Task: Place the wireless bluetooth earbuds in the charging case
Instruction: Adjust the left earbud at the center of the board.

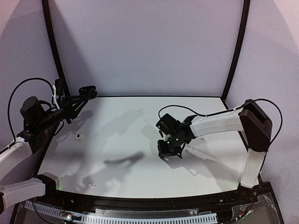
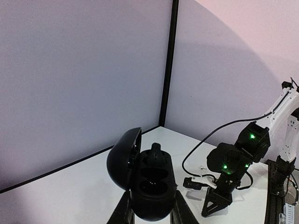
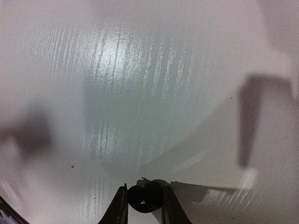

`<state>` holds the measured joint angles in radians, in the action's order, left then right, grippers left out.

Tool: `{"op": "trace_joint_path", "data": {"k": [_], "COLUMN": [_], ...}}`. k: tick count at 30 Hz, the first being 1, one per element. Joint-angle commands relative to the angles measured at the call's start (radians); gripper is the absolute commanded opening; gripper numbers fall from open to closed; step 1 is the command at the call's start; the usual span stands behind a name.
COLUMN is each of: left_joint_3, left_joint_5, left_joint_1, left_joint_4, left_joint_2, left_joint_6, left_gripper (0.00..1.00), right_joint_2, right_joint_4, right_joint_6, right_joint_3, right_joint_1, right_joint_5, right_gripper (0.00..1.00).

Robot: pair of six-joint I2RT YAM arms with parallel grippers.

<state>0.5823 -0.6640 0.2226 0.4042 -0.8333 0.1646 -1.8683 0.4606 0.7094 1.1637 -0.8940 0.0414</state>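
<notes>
My left gripper (image 2: 152, 211) is shut on a black oval charging case (image 2: 150, 189), held up off the white table (image 1: 126, 163) at the back left. Its lid (image 2: 123, 158) stands open to the left. One black earbud (image 2: 157, 156) sits in the far slot and the two nearer hollows look dark and empty. From above, the case (image 1: 88, 90) shows at the end of the left arm. My right gripper (image 3: 145, 205) is down at the table right of centre, shut on a small black earbud (image 3: 145, 196). From above that gripper (image 1: 167, 150) hides the bud.
A tiny white piece (image 1: 79, 136) lies on the table at the left, too small to identify. Black frame posts (image 1: 52, 46) rise at both back corners before pale walls. The right arm's cable (image 2: 205, 144) loops above the table.
</notes>
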Motion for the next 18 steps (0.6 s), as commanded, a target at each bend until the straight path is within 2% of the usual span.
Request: {"op": "trace_joint_path", "data": {"k": [1,4,6,8,10,15,18], "left_joint_3": [0.005,0.002,0.002,0.003,0.002,0.001,0.001], "left_joint_5": [0.008,0.009,0.009,0.008,0.008,0.008,0.007], "left_joint_1": [0.003,0.004,0.003,0.003,0.003,0.003,0.004], "left_joint_4": [0.013,0.013,0.011,0.009,0.008,0.006,0.0], "left_joint_2": [0.008,0.011,0.012,0.013,0.014,0.016,0.017], "left_joint_6": [-0.009,-0.008,-0.014,-0.019,-0.022,-0.023,-0.027], "left_gripper": [0.01,0.01,0.01,0.01,0.01,0.01,0.01], "right_joint_2": [-0.083,-0.1,-0.114,-0.131,-0.145,-0.124,-0.077], "right_joint_4": [0.188,0.218,0.242,0.25,0.25,0.234,0.163], "right_joint_6": [0.172,0.204,0.224,0.223,0.211,0.17,0.034], "right_joint_3": [0.078,0.094,0.11,0.132,0.151,0.16,0.171], "right_joint_1": [-0.031,-0.043,-0.051,-0.061,-0.063,-0.065,-0.063], "right_joint_5": [-0.191,-0.231,-0.255,-0.253,-0.241,-0.237,-0.205], "right_gripper": [0.17,0.2,0.29,0.44,0.49,0.52,0.53]}}
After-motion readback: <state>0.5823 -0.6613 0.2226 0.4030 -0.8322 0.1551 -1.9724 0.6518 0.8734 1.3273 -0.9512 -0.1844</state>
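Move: Between the closed pads of the right hand sits the left earbud, held just above or at the white board. A small white piece lies some 20 cm to this hand's right and about 11 cm farther out; the open charging case, in the left hand's grip, is roughly 28 cm left, 2 cm ahead and 32 cm higher. From the left hand the earbud lies about 29 cm right, level in reach and around 31 cm below. Letting go of the left earbud at the board, the right fingers open from nearly shut to about half wide, while the hand edges just over 1 cm forward and slightly right, barely sinking. As it does, it straightens towards pointing down and twists clockwise, each by some 10 degrees. ##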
